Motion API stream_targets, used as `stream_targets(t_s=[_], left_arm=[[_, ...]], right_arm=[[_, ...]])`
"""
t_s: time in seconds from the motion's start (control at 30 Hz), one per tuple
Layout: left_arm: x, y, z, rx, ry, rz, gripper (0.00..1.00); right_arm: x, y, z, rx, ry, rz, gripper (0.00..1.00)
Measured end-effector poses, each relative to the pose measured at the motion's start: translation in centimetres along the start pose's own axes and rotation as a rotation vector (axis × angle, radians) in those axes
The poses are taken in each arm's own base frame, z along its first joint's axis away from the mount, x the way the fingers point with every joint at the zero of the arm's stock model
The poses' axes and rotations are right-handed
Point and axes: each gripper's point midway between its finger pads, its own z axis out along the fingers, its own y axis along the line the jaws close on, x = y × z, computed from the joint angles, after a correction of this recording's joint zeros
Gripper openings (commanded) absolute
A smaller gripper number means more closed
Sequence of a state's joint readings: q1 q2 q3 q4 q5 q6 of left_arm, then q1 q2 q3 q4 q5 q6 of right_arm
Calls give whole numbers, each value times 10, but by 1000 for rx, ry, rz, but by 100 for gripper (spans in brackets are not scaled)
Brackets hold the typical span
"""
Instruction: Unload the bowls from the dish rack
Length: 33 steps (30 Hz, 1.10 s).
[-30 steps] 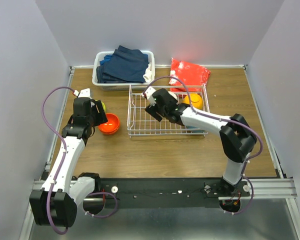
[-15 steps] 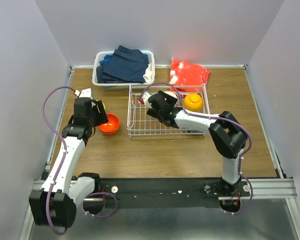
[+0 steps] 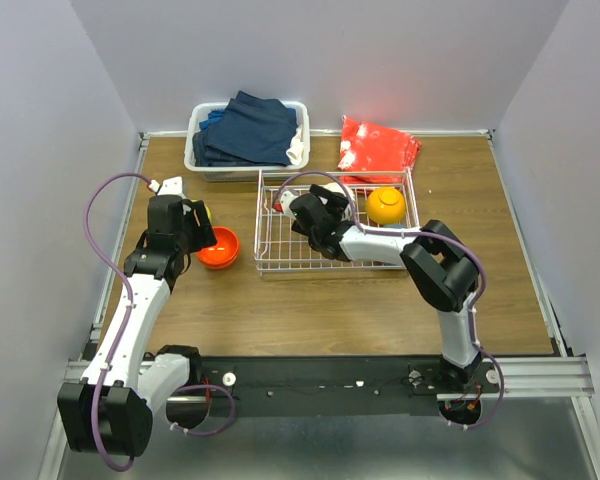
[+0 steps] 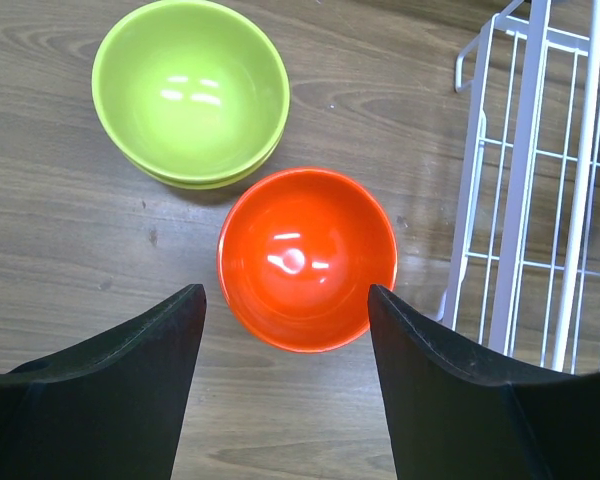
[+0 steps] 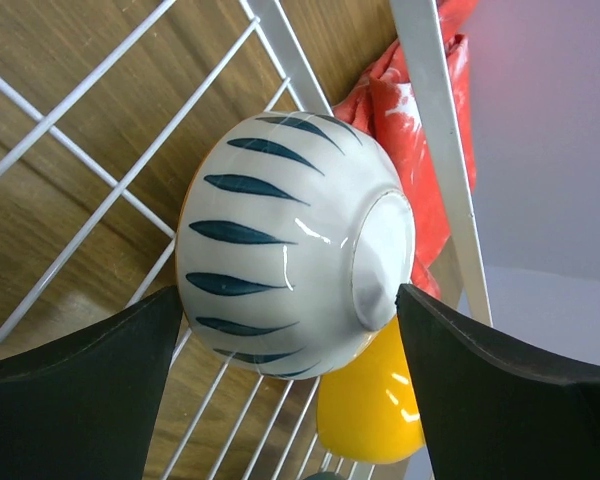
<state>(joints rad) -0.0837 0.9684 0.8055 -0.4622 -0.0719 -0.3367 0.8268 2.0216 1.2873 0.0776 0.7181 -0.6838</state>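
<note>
The white wire dish rack (image 3: 280,262) stands mid-table. In it a white bowl with dark stripes (image 5: 290,260) stands on its edge, and a yellow-orange bowl (image 5: 365,420) leans behind it. My right gripper (image 5: 288,292) is open, one finger at the striped bowl's rim and the other at its foot. It reaches into the rack's back part (image 3: 328,196). Left of the rack a red-orange bowl (image 4: 307,258) and stacked lime green bowls (image 4: 190,92) sit on the table. My left gripper (image 4: 285,295) hovers open and empty just short of the red-orange bowl.
A white tub of dark blue clothes (image 3: 248,135) stands at the back left of the table. A red plastic bag (image 3: 378,147) lies behind the rack. The rack's left wall (image 4: 480,170) is close to the red-orange bowl. Grey walls enclose the table.
My right gripper has moved left and back inside the rack, up to the striped bowl, with its elbow folding in. The left arm has not moved.
</note>
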Motion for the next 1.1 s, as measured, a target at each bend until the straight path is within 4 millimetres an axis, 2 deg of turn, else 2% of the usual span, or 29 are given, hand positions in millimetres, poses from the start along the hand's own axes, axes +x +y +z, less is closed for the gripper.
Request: stream_targets(t_s=[0.1, 0.43, 0.63, 0.83, 1.1], left_arm=[[0, -1, 0, 2, 0, 2, 75], [0, -1, 0, 3, -1, 2, 75], [0, -1, 0, 4, -1, 2, 75], [-1, -1, -1, 5, -4, 2, 75], [-1, -3, -3, 13, -8, 1, 75]], right_arm=[[-1, -2, 2, 26, 0, -1, 87], [-4, -1, -1, 58, -18, -13, 53], [-6, -3, -7, 58, -30, 16, 40], [-12, -16, -21, 42, -57, 96, 34], [-30, -34, -44, -1, -139, 278, 28]])
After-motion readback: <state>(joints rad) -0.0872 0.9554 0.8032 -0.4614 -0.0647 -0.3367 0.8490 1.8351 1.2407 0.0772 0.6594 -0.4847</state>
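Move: The striped bowl stands in the rack between the right hand's open fingers, its middle about 3 cm ahead, straight in line and 1 cm lower. The yellow bowl is some 12 cm to the right of the striped one and about level with it; the blue bowl is some 14 cm to its right and 9 cm nearer the robot. The red cloth lies about 13 cm ahead of the hand and 11 cm right. From the left hand, the striped bowl is roughly 29 cm right and 14 cm ahead. The right fingers close on the striped bowl and pinch it across its depth, one pad at the rim side and the other at the foot, while the hand hardly shifts. Keeping that grip, the hand then rises about 6 cm up out of the rack, easing some 2 cm back and slightly left, its left side rolling up by roughly 15 degrees. ##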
